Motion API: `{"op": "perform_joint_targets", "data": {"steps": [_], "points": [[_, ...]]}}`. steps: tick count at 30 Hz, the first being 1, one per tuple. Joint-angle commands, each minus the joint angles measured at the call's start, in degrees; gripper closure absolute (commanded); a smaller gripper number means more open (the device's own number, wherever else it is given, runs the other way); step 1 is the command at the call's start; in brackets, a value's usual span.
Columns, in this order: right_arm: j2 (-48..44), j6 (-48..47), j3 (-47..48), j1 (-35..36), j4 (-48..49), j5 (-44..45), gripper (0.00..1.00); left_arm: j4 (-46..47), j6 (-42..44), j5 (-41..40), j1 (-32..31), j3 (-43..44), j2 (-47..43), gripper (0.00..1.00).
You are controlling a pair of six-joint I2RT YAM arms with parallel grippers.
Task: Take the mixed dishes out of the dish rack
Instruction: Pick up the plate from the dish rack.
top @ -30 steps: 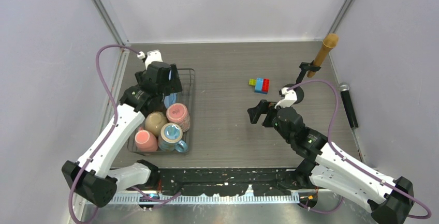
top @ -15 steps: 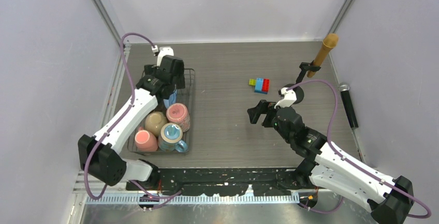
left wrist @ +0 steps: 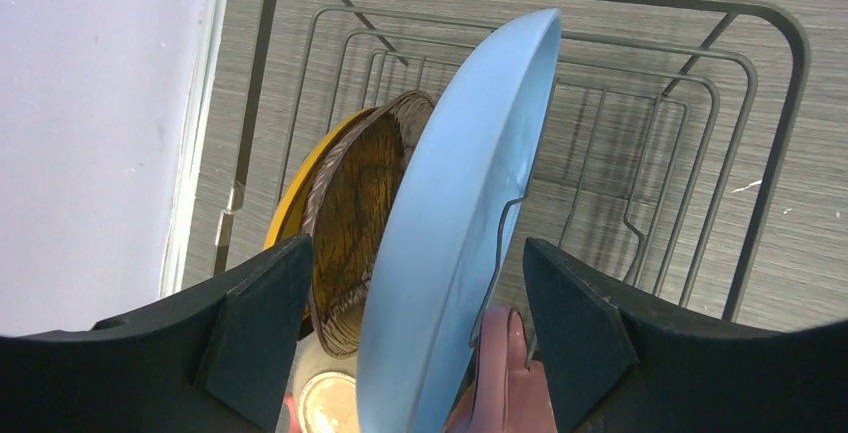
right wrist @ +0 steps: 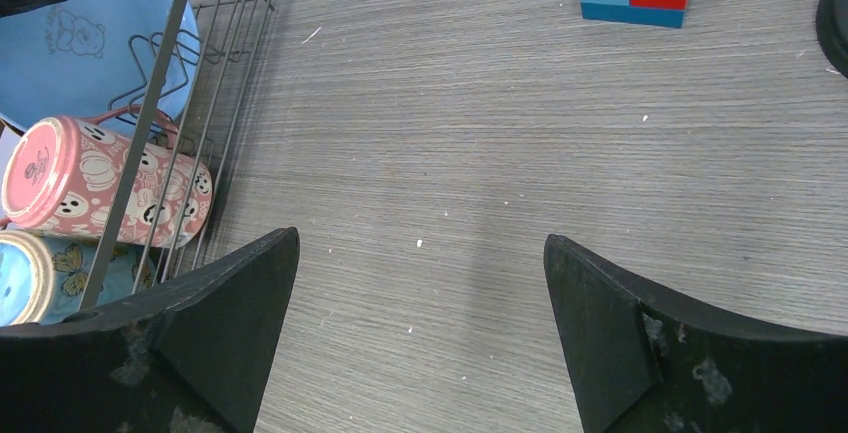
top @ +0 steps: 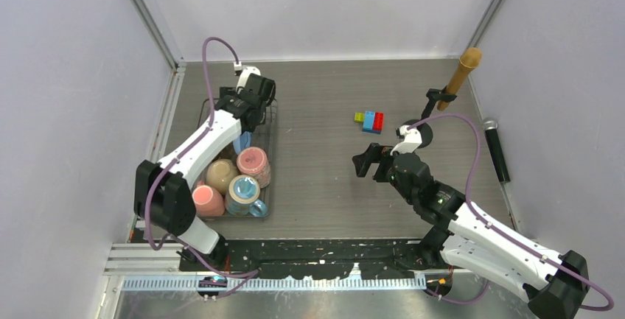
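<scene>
The black wire dish rack (top: 273, 136) sits at the table's left. In it lie a pink patterned mug (top: 253, 166), a blue mug with yellow inside (top: 242, 193), a pink cup (top: 207, 200) and a pale bowl (top: 220, 174). My left gripper (top: 248, 113) hangs over the rack's far end. In the left wrist view its open jaws (left wrist: 415, 245) straddle the light blue plate (left wrist: 455, 193), which stands on edge and touches neither finger. A yellow patterned plate (left wrist: 345, 203) leans behind it. My right gripper (top: 366, 163) hovers open over bare table (right wrist: 420, 238), right of the rack (right wrist: 215, 83).
Coloured toy bricks (top: 370, 121) lie at mid-table, far of the right gripper. A tan microphone on a black stand (top: 460, 74) and a black microphone (top: 496, 148) lie along the right wall. The left wall runs close beside the rack.
My left arm has swung right and lower over the rack's far end, and its jaws have narrowed a little around the blue plate. The right arm has not moved.
</scene>
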Motion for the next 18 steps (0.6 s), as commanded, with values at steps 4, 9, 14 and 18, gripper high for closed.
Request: {"op": "perform_joint_targets", "data": {"steps": [4, 9, 14, 18], "points": [[-0.5, 0.1, -0.1, 0.0, 1.0, 0.8, 0.00, 0.3, 0.9, -3.4, -0.1, 3.9, 2.8, 0.24], [-0.4, -0.3, 0.3, 0.0, 0.8, 0.6, 0.00, -0.2, 1.0, -4.9, -0.1, 3.9, 3.9, 0.30], [-0.3, -0.5, 0.3, 0.0, 0.6, 0.4, 0.00, -1.4, 1.3, -6.1, -0.1, 3.9, 5.3, 0.35], [-0.4, -0.1, 0.5, 0.0, -0.3, 0.2, 0.00, -1.5, 1.4, -6.1, -0.1, 4.1, 6.1, 0.42]]}}
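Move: Just below and about 2 cm back of the left hand, the blue plate's middle is some 6 cm down and 1 cm to the right, the plate standing on edge between the open fingers. The woven brown dish stands about 5 cm to the left of the plate, and the pink mug roughly 11 cm nearer the base and 3 cm to its right. From the right hand the plate is about 31 cm left, 10 cm ahead and 5 cm lower. Settling around the blue plate, the left hand sinks not quite 2 cm, going about 1 cm forward early on and then easing slightly left, while the wrist rolls some 5 degrees, its left side rising. The fingers narrow steadily from either side of the plate but stay partly open, with no firm contact to be seen. ##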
